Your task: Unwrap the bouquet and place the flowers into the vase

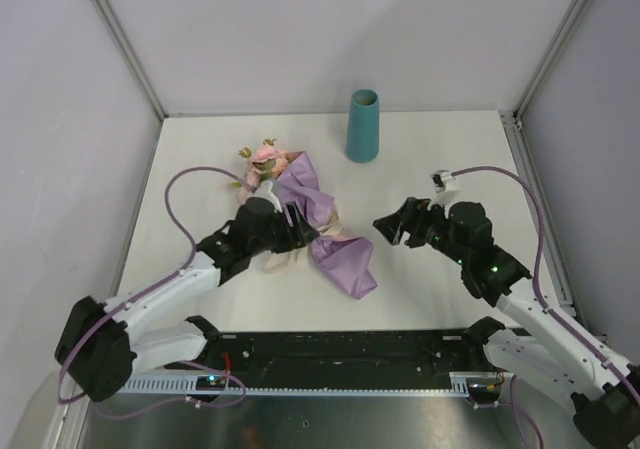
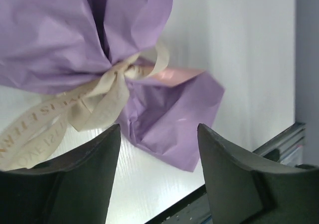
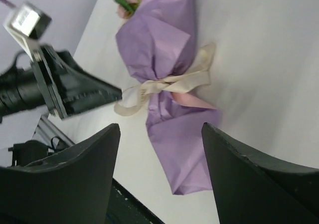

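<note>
The bouquet (image 1: 318, 224) lies on the white table, wrapped in lilac paper (image 2: 50, 39) and tied at the waist with a cream ribbon (image 2: 102, 92). Its pink flowers (image 1: 266, 158) stick out at the far-left end, seen also as flowers (image 3: 127, 0) in the right wrist view. The teal vase (image 1: 363, 126) stands upright at the back centre. My left gripper (image 1: 300, 231) is open beside the ribbon knot, and in its own view the left gripper (image 2: 158, 128) has nothing between its fingers. My right gripper (image 1: 392, 227) is open to the right of the bouquet, and the right gripper (image 3: 160, 126) faces the lilac paper (image 3: 159, 44) and ribbon (image 3: 174, 82).
A black metal rail (image 1: 340, 349) runs along the table's near edge between the arm bases. Purple cables (image 1: 180, 194) loop over the table beside each arm. Grey walls and frame posts (image 1: 125, 44) enclose the back and sides.
</note>
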### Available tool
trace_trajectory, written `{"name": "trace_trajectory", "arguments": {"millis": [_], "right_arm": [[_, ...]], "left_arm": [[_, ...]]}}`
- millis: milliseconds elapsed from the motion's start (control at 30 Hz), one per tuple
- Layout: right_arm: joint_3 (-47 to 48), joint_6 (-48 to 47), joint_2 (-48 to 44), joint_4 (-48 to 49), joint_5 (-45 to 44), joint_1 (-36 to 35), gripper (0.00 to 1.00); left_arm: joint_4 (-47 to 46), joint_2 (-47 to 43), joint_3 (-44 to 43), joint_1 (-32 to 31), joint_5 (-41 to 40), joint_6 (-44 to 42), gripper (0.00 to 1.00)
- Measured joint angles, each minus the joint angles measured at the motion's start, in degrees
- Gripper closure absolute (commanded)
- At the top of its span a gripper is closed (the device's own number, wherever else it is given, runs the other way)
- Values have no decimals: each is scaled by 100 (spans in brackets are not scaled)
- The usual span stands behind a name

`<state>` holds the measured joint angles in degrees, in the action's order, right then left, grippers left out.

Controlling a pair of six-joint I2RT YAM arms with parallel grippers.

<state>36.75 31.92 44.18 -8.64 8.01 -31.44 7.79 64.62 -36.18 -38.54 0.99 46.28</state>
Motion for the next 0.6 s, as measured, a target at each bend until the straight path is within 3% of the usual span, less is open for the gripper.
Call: {"name": "trace_trajectory", "arguments": {"millis": [167,367,600], "right_arm": [[2,-468,654,767,-199,-835,34],[92,-1884,1770,1572,-496,-1794,35],[437,-3871,3075,2406,-269,-2404,31]], "left_arm": [[380,-673,-262,1008,337,-142,32],[879,-1340,-186,2328,822,-240,31],[1274,-1626,306,3008,1303,-387,30]]}}
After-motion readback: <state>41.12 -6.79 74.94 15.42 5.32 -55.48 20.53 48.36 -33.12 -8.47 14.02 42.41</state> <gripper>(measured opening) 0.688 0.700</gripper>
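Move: The ribbon knot lies roughly 14 cm ahead of the right hand, 14 cm to its left and 17 cm below; from the left hand it is about 7 cm ahead, 4 cm right and 8 cm down. Counting from the knot, the wrap's purple tail spreads some 10 cm back and 6 cm right, the loose ribbon ends about 8 cm back and 10 cm left, and the flowers some 22 cm ahead and 18 cm left. Leftward and sinking, the right hand sweeps about 15 cm towards the ribbon knot with fingers open, its wrist rolling some 45 degrees, left side down, and swinging to point farther left. The left hand, open and empty, clears out of its way about 12 cm to the left, first rising and edging forward over the wrap, then easing back and partly down, turning slightly counter-clockwise. ##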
